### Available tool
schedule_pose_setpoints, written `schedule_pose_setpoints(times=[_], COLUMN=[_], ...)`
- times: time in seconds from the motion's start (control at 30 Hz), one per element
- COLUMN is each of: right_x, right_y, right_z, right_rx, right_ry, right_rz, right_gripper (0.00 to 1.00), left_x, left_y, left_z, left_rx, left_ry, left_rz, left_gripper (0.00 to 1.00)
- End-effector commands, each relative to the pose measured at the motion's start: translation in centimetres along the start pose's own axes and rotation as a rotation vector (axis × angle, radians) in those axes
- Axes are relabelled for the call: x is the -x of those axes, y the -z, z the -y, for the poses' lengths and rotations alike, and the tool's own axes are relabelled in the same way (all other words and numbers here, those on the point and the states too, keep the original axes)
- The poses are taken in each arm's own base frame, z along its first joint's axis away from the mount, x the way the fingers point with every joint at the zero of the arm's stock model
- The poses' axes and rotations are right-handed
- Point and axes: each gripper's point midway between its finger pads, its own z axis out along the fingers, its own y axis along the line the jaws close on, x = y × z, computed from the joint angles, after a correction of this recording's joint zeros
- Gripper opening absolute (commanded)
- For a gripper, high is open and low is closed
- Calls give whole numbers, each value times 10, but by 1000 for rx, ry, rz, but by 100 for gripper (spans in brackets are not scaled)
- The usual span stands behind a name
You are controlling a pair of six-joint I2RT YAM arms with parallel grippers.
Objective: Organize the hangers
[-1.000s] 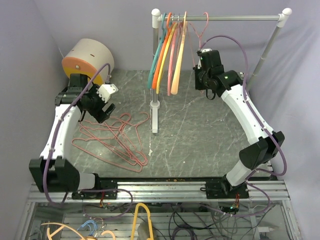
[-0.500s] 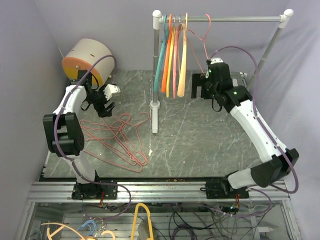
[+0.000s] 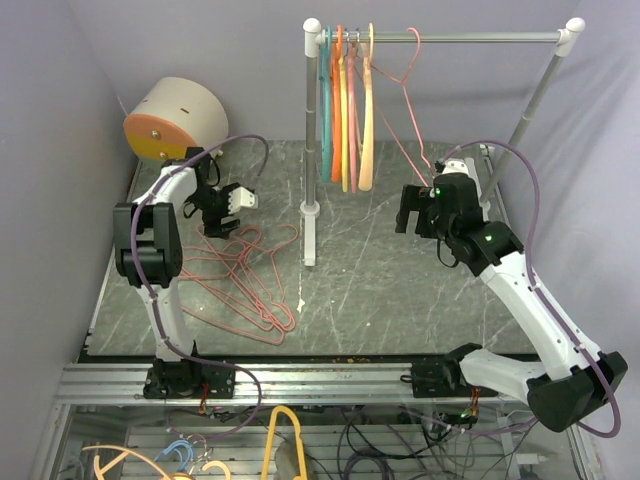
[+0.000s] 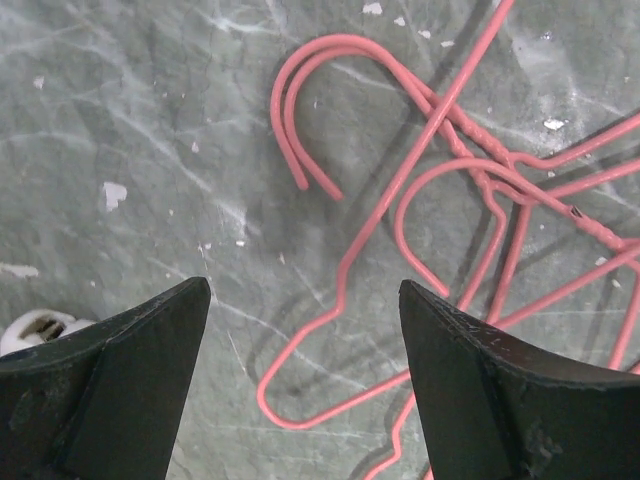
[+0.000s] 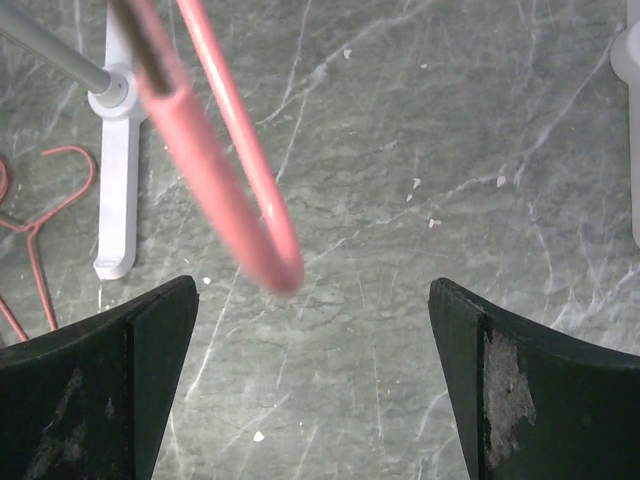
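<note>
Thick plastic hangers in teal, orange, pink and peach hang bunched at the left end of the silver rail. One thin pink wire hanger hangs to their right; its lower corner shows blurred in the right wrist view. My right gripper is open and empty, just below and apart from that corner. A pile of pink wire hangers lies on the table at the left. My left gripper hovers open over their hooks, holding nothing.
A beige drum with an orange face lies at the back left. The rail's white-footed upright stands mid-table, and its slanted right post rises at the back right. Purple walls close in on both sides.
My right gripper opened, let go of the wire hanger now on the rail, and drew back downward. My left arm swung right over the pile's hooks, its jaws narrowing slightly.
</note>
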Motion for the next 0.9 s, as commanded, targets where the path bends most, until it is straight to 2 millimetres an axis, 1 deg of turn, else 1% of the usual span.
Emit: schedule_pose_setpoints(times=[0.0, 0.17, 0.4, 0.6, 0.7, 0.77, 0.83, 0.87], right_x=[12, 8, 6, 3, 3, 1, -6, -12], right_y=[4, -1, -4, -8, -7, -6, -6, -8], right_z=[3, 4, 0, -1, 1, 2, 3, 0], right_rx=[-13, -22, -3, -3, -8, -11, -6, 14], right_ry=[-42, -41, -50, -51, -51, -54, -65, -69], right_rz=[59, 50, 51, 43, 48, 51, 43, 32], right_gripper=[100, 100, 100, 100, 100, 100, 100, 100], left_x=[2, -1, -20, -23, -24, -23, -21, -18], left_y=[-7, -20, -31, -33, -35, -36, -36, -34], left_z=[-11, 2, 6, 5, 9, 14, 19, 20], left_rx=[13, -51, -56, -52, -82, -110, -137, -140], left_ry=[-89, -114, -107, -88, -72, -66, -64, -62], left_rz=[-55, -75, -165, -178, -186, -193, -202, -204], left_gripper=[88, 85, 73, 52, 37, 25, 10, 7])
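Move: The near-side end of the topmost red hanger, just inboard of its bent corner, lies about 4 cm straight below the left hand. Two nested red hooks lie level with that hand and some 7 cm to its right; a single red hook lies roughly 4 cm back and 3 cm right; a small white stand is about 10 cm ahead and 3 cm left. From the right hand, the hanger end lies roughly 43 cm left, 9 cm ahead and 22 cm below. The topmost red hanger's end wire gets pinched just above the table: the left hand sinks nearly 4 cm onto it between its open fingers, drifting about 1 cm right and then back left, while the wrist tilts some 10 degrees to point more steeply down. The fingers then close around the wire, slowly at first and fastest at the end. ##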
